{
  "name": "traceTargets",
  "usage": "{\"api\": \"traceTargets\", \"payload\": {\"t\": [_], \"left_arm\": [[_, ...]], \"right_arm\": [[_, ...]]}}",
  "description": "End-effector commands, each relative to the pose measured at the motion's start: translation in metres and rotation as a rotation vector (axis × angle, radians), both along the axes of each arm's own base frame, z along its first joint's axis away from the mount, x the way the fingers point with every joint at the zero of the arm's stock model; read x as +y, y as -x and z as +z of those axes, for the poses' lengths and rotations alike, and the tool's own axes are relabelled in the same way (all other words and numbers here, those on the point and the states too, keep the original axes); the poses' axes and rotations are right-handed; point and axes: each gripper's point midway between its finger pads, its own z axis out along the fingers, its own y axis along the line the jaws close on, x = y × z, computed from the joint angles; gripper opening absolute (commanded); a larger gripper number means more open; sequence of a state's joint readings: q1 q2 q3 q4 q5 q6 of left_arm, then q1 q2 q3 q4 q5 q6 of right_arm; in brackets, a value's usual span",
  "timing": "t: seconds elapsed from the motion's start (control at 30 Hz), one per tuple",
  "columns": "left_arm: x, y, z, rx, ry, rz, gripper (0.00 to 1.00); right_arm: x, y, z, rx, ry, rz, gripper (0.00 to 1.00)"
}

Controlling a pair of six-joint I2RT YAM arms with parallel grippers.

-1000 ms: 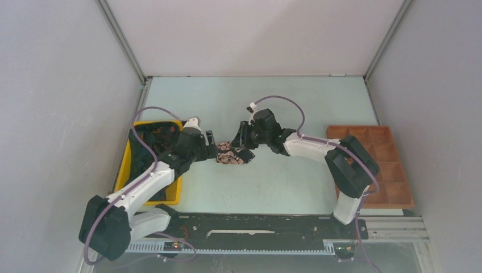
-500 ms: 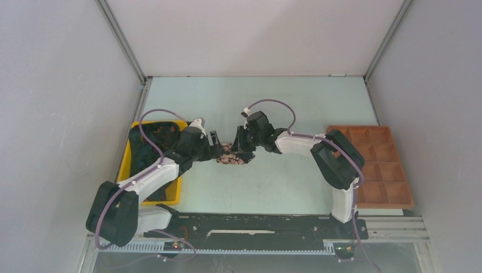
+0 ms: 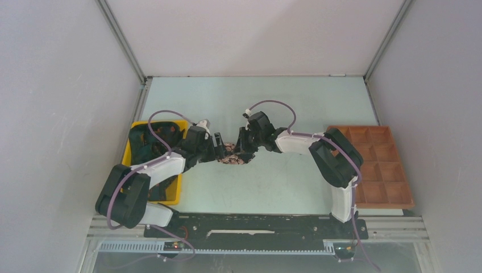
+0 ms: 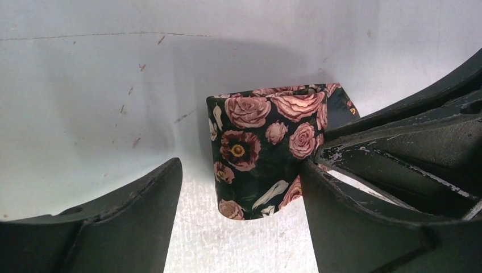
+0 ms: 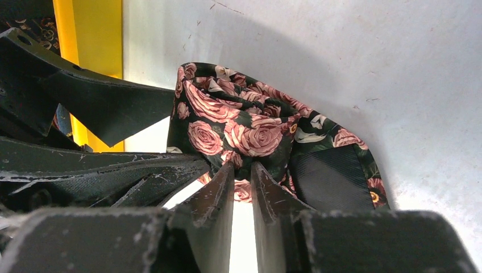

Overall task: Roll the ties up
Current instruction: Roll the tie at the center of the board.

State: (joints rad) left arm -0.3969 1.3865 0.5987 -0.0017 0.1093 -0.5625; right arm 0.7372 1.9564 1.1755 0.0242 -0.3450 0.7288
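Note:
One tie (image 3: 230,156), black with pink roses, lies partly rolled on the table's middle. In the left wrist view the roll (image 4: 267,142) stands between the wide-apart fingers of my left gripper (image 4: 241,170). The right finger (image 4: 341,216) touches it and the left finger is apart from it. My left gripper (image 3: 219,149) is open. My right gripper (image 3: 242,149) comes from the other side. Its narrow jaws pinch the roll's lower fold (image 5: 244,187). The tie's black lining (image 5: 329,176) shows at the right. My right gripper (image 5: 242,168) is shut on the tie.
A yellow bin (image 3: 127,160) with more dark ties (image 3: 149,142) stands at the left, under my left arm. Its rim shows in the right wrist view (image 5: 91,34). A brown compartment tray (image 3: 392,170) stands at the right edge.
My left arm has pushed in to the right, and its open fingers now straddle the roll. My right gripper has shifted slightly left, still holding the tie.

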Motion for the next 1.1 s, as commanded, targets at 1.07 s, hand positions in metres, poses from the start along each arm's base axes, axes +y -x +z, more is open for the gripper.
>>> {"api": "traceTargets", "payload": {"t": [1.07], "left_arm": [[-0.025, -0.017, -0.001, 0.002, 0.129, 0.025, 0.49]], "right_arm": [[-0.022, -0.015, -0.001, 0.012, -0.033, -0.029, 0.18]]}}
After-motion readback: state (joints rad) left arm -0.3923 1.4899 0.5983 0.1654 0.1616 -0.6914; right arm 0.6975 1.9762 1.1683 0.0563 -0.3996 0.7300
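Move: The folded bundle of the tie sits just past the left gripper's wide-open tips, about 2 cm ahead, 2 cm right and 1 cm lower. The right gripper's tips are on its right part, some 5 cm right and 2 cm ahead of the left hand; from the right hand the bundle's middle lies roughly 2 cm left, level fore and aft, 1 cm lower. The tie's dark flap is about 6 cm right of the bundle and 1 cm nearer the base. Bring the left gripper about 2 cm forward and 2 cm right over the bundle with its jaws wide, dropping its left side by some 8 degrees, then close the fingers to roughly half open against the bundle's two sides. Meanwhile keep the right gripper's nearly shut tips on the folds, letting it ease only slightly forward and right at the end. ##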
